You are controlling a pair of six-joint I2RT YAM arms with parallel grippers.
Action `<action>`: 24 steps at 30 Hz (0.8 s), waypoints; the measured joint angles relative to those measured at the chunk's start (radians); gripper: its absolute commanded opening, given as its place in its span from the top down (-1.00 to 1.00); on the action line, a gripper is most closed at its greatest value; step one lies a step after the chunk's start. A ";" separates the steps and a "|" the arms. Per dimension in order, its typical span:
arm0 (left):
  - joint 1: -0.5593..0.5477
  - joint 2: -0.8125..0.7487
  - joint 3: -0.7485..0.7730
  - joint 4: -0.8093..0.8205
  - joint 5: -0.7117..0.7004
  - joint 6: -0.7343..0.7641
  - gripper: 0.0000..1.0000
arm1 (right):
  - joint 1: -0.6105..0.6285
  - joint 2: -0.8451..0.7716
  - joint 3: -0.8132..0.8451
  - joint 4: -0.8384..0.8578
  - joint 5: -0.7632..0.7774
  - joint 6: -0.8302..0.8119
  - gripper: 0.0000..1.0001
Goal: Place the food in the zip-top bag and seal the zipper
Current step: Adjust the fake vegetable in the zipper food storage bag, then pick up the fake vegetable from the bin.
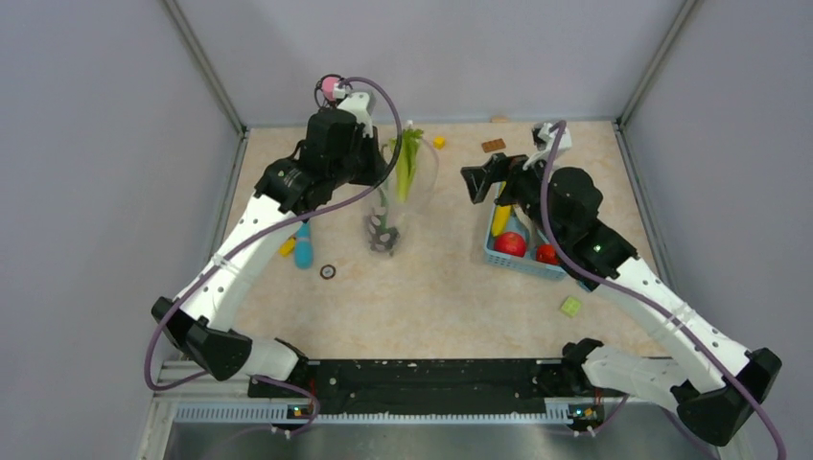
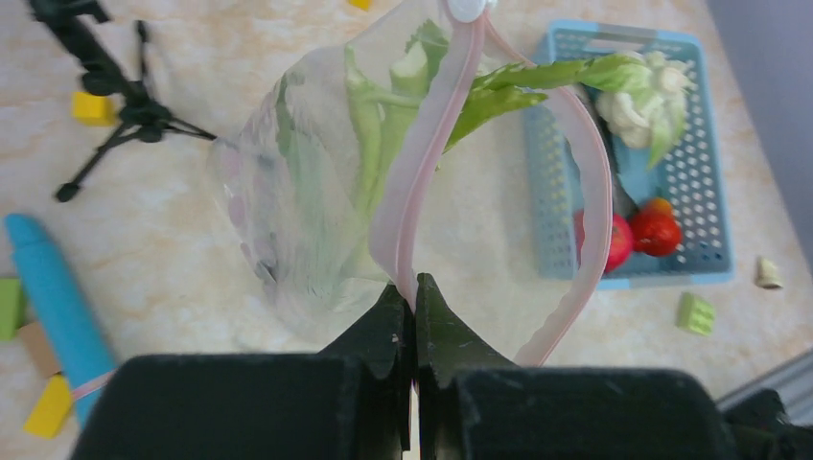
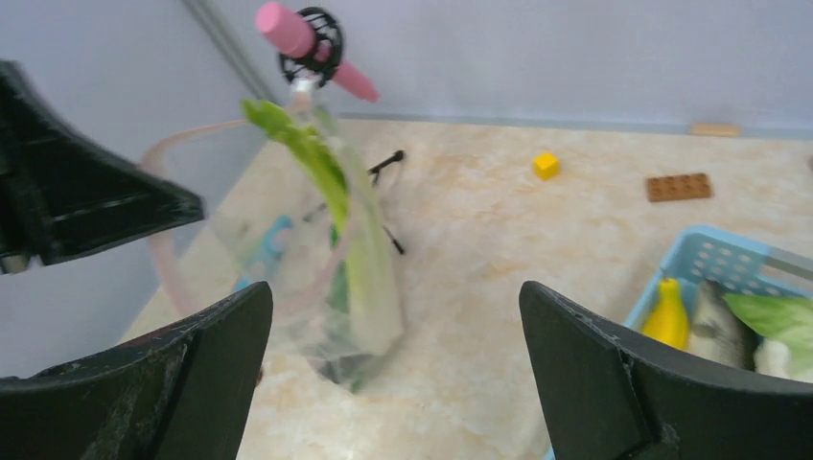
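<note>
The clear zip-top bag point(image 2: 307, 206) hangs from my left gripper point(image 2: 414, 284), which is shut on the pale pink zipper point(image 2: 433, 144); the bag's mouth gapes in a loop. Leafy green stalks point(image 2: 369, 125) stand inside it, and a dark grape bunch point(image 1: 382, 234) lies at its bottom. From above, the left gripper point(image 1: 382, 175) holds the bag point(image 1: 395, 196) upright. My right gripper point(image 3: 395, 292) is open and holds nothing, to the right of the bag point(image 3: 321, 264) and above the table. Red fruits point(image 1: 510, 243), a banana point(image 3: 668, 311) and a cauliflower point(image 2: 633, 96) lie in the basket.
The light-blue basket point(image 1: 521, 261) sits right of centre under the right arm. A blue cylinder point(image 1: 303, 247), a small black tripod point(image 2: 115, 110), a black ring point(image 1: 328, 271) and loose blocks, yellow point(image 3: 546, 165), brown point(image 3: 679, 186) and green point(image 1: 571, 306), lie about the table.
</note>
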 measured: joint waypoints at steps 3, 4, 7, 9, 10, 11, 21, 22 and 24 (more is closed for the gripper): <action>0.006 -0.010 0.013 -0.038 -0.077 0.035 1.00 | -0.039 -0.024 -0.035 -0.002 0.065 0.037 -0.95; 0.007 -0.013 0.013 -0.050 -0.097 0.046 1.00 | -0.056 -0.031 -0.052 -0.005 0.080 0.051 -0.94; 0.008 -0.016 0.013 -0.074 -0.118 0.064 1.00 | -0.146 -0.036 -0.121 -0.027 0.088 0.113 -0.89; 0.008 -0.016 0.003 -0.069 -0.106 0.071 1.00 | -0.208 -0.023 -0.167 -0.052 0.081 0.153 -0.89; 0.009 -0.017 -0.013 -0.055 -0.087 0.072 1.00 | -0.234 -0.011 -0.189 -0.063 0.074 0.170 -0.89; 0.009 -0.017 -0.032 -0.042 -0.062 0.072 1.00 | -0.257 0.005 -0.212 -0.077 0.069 0.188 -0.89; 0.007 0.149 -0.184 0.135 0.215 0.002 1.00 | -0.348 0.162 -0.287 -0.212 0.030 0.245 -0.89; 0.007 0.169 -0.184 0.140 0.233 -0.008 1.00 | -0.350 0.176 -0.287 -0.213 0.028 0.246 -0.89; 0.007 0.195 -0.185 0.149 0.269 -0.019 1.00 | -0.351 0.205 -0.287 -0.214 0.018 0.247 -0.89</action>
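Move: The right hand, open and empty, has the tomato in the blue basket about 11 cm to its right, 2 cm ahead and some 32 cm below. The yellow squash lies about 8 cm beyond the tomato and 2 cm left of it; the pear is some 10 cm right of the tomato and 1 cm farther out. The left hand pinches the bag's rim, the celery about 6 cm ahead, 3 cm right and 5 cm below. The right hand leaves the bag's mouth and sweeps about 25 cm down and 12 cm right to above the tomato, fingers wide open, tipping some 40 degrees downward and turning clockwise. The left, still pinching the rim, swings the bag 3 cm left, then comes back about 8 cm right while dropping some 12 cm towards the table, tipping down slightly. ##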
